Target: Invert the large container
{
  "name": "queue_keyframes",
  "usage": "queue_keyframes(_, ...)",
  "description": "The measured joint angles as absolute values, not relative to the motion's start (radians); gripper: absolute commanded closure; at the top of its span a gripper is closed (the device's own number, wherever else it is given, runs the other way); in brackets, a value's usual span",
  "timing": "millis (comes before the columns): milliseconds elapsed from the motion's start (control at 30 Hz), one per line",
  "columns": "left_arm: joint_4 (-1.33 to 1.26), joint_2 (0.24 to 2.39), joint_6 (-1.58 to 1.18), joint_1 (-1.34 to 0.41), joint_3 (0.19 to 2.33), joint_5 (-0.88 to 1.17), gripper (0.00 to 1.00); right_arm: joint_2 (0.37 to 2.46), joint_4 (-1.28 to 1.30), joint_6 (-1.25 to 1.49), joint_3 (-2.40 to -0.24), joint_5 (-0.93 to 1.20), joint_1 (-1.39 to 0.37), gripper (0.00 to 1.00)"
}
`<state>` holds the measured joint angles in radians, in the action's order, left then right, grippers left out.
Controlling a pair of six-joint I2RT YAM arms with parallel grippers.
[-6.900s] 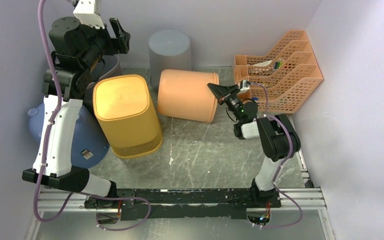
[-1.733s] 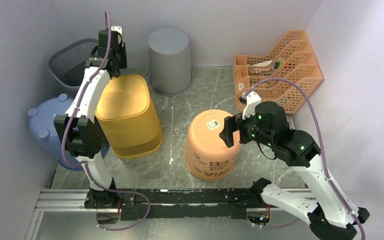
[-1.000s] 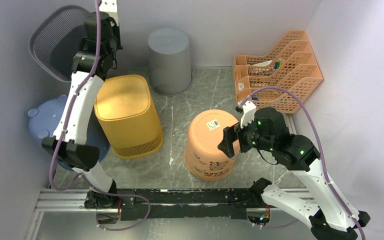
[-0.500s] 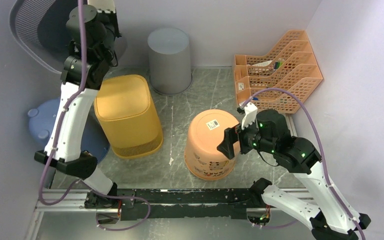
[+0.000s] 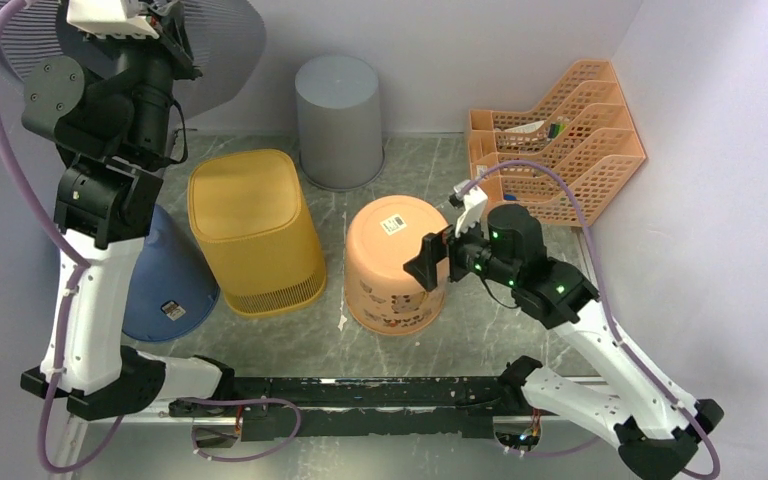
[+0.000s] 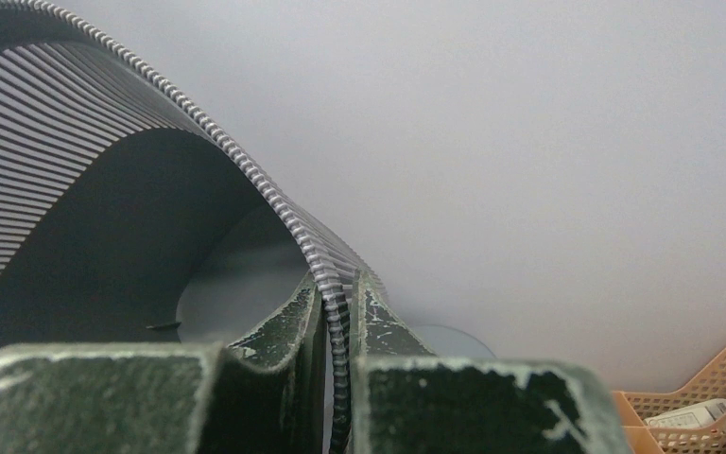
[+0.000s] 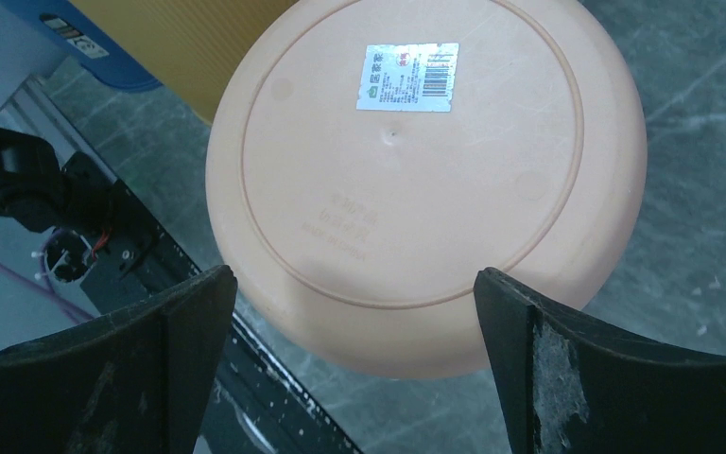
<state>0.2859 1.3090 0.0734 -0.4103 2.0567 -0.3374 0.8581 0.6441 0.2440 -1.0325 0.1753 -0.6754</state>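
Observation:
The large grey mesh container (image 5: 220, 50) hangs high at the back left, tipped so its dark mouth (image 6: 104, 189) faces the left wrist camera. My left gripper (image 5: 172, 30) is shut on its ribbed rim (image 6: 338, 293), one finger inside the wall and one outside. The orange bucket (image 5: 390, 260) stands bottom-up on the table, its labelled base (image 7: 416, 170) facing up. My right gripper (image 5: 425, 270) hovers just above that bucket's near-right side. It stands wide open (image 7: 354, 276) and holds nothing.
A yellow bin (image 5: 255, 225) stands upside down left of centre, and a grey bin (image 5: 340, 110) does the same at the back wall. A blue container (image 5: 155, 275) sits by the left arm. Orange file trays (image 5: 555, 150) fill the back right. The base rail (image 5: 360, 395) runs along the near edge.
My left arm has raised the mesh container higher. The orange bucket and the open right gripper have shifted left and slightly back.

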Motion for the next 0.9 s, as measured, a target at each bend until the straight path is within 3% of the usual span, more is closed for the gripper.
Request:
queue_keyframes(667,0.197,1.366,-0.079,-0.410,2.098,-0.025,0.93,1.367,0.083,0.150,-1.141,0.208,-0.765,0.00)
queue_keyframes(900,0.191,1.365,-0.129,-0.410,2.097,0.058,0.93,1.482,0.038,0.130,-1.234,0.191,-0.771,0.00)
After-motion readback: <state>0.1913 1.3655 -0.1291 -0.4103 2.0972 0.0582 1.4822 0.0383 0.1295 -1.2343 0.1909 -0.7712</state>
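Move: The orange container, standing upside down, has its middle about 7 cm left of the right hand, 5 cm ahead and some 14 cm below. From there the yellow container stands roughly 29 cm to the left and 7 cm farther out, the light grey one 13 cm left and 33 cm farther out. From the left hand, high up and holding the dark mesh container, the orange one lies about 34 cm right, 8 cm back and 52 cm down. Already against the orange container's near right side at its top, the wide-open right fingers push the container left and forward towards the yellow one, the hand travelling about 15 cm left and 12 cm forward, nearly level, fingertips tilting up a little. The left hand keeps its pinch on the dark mesh container's rim, carries it some 8 cm right and swings it clockwise about 25 degrees. ##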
